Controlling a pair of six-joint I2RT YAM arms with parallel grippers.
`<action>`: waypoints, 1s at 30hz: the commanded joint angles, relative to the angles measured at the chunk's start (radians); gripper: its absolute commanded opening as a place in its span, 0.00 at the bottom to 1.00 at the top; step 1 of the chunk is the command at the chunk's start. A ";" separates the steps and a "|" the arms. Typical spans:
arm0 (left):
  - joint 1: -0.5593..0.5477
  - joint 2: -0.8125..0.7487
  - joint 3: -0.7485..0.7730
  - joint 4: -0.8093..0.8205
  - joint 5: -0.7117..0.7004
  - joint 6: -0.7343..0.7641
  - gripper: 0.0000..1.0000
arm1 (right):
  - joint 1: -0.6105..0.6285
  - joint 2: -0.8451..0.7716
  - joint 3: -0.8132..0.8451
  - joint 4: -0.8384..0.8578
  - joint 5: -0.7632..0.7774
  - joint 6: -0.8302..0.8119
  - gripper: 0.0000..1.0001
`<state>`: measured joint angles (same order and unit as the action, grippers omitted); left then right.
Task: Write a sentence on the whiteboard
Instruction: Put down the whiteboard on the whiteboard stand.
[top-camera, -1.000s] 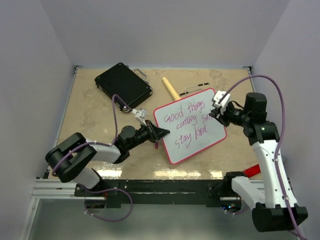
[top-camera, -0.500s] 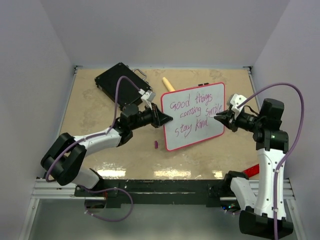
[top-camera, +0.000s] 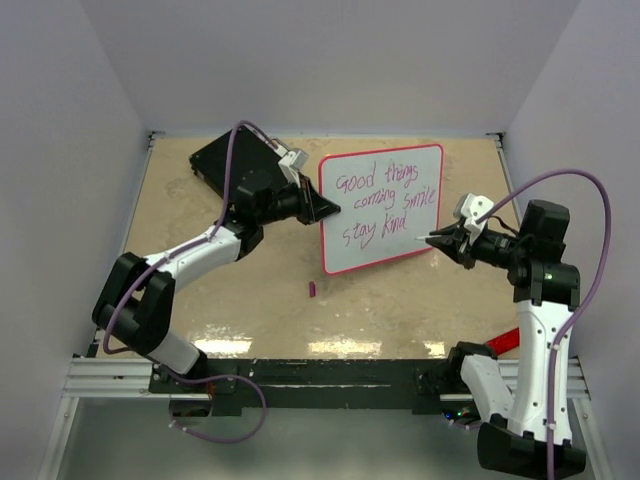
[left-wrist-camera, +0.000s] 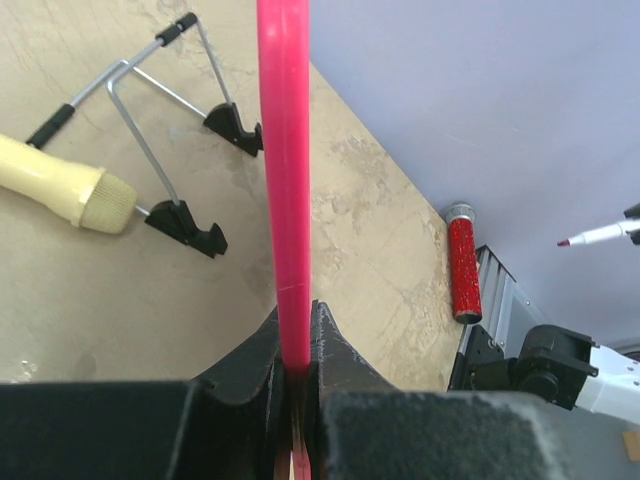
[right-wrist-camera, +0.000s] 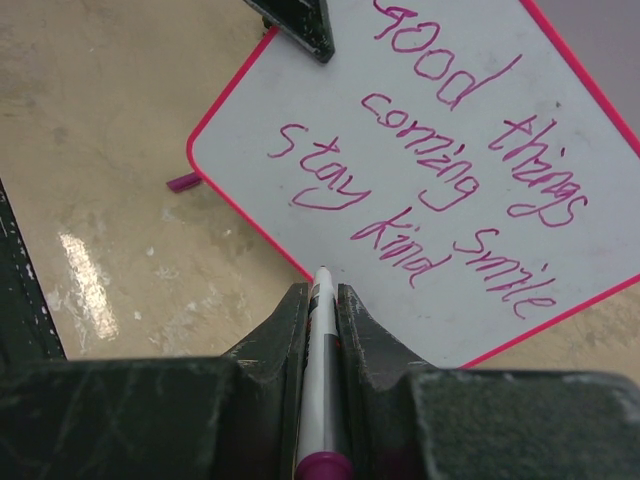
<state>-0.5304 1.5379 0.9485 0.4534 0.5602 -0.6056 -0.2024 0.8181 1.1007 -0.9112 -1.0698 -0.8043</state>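
Note:
The whiteboard (top-camera: 352, 252) is lifted off the table and stands nearly upright. My left gripper (top-camera: 327, 209) is shut on its left edge. In the left wrist view the red-pink rim (left-wrist-camera: 283, 150) runs straight up from between the closed jaws of the left gripper (left-wrist-camera: 296, 340). The sentence (top-camera: 385, 203) reads "Good things coming smile stay kind" in pink-purple, in three lines (right-wrist-camera: 440, 170). My right gripper (top-camera: 441, 238) is shut on a white marker (right-wrist-camera: 321, 345). The marker's tip points at the board's lower right part, a little apart from it.
A black hard case (top-camera: 225, 160) lies at the back left, partly under my left arm. A purple marker cap (top-camera: 312, 289) lies on the table below the board. A wire stand (left-wrist-camera: 150, 130), a cream handle (left-wrist-camera: 60, 180) and a red cylinder (left-wrist-camera: 464, 262) also lie on the table.
My left gripper has raised the whiteboard and carried it toward the back. My right gripper has moved a little with the marker.

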 joint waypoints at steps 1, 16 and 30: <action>0.058 -0.004 0.144 0.162 0.070 -0.023 0.00 | -0.003 0.006 0.025 -0.005 -0.033 -0.013 0.00; 0.231 0.164 0.346 0.331 0.279 -0.127 0.00 | -0.005 0.053 0.018 0.012 -0.035 -0.006 0.00; 0.228 0.343 0.406 0.542 0.262 -0.237 0.00 | -0.005 0.072 0.001 0.040 -0.038 -0.013 0.00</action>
<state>-0.2890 1.8786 1.2507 0.7372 0.8139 -0.7769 -0.2031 0.8925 1.1004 -0.9047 -1.0740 -0.8124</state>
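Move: Ahead and to the right of the left hand, which already holds the whiteboard by its left edge, the whiteboard stand lies about 15 cm out, 19 cm right and 20 cm below. The yellow microphone lies about 22 cm ahead and 4 cm right; the black case, about 22 cm ahead and 23 cm left, both some 20 cm lower. From the right hand the stand is about 27 cm ahead, 3 cm left and 27 cm down. Carrying the whiteboard out over the stand, the left hand goes forward about 11 cm and drifts some 4 cm left, climbing about 6 cm on the way and then sinking back 3 cm near the end. Its shut fingers keep their pinch on the left edge while the wrist tips them up about 10 degrees. ##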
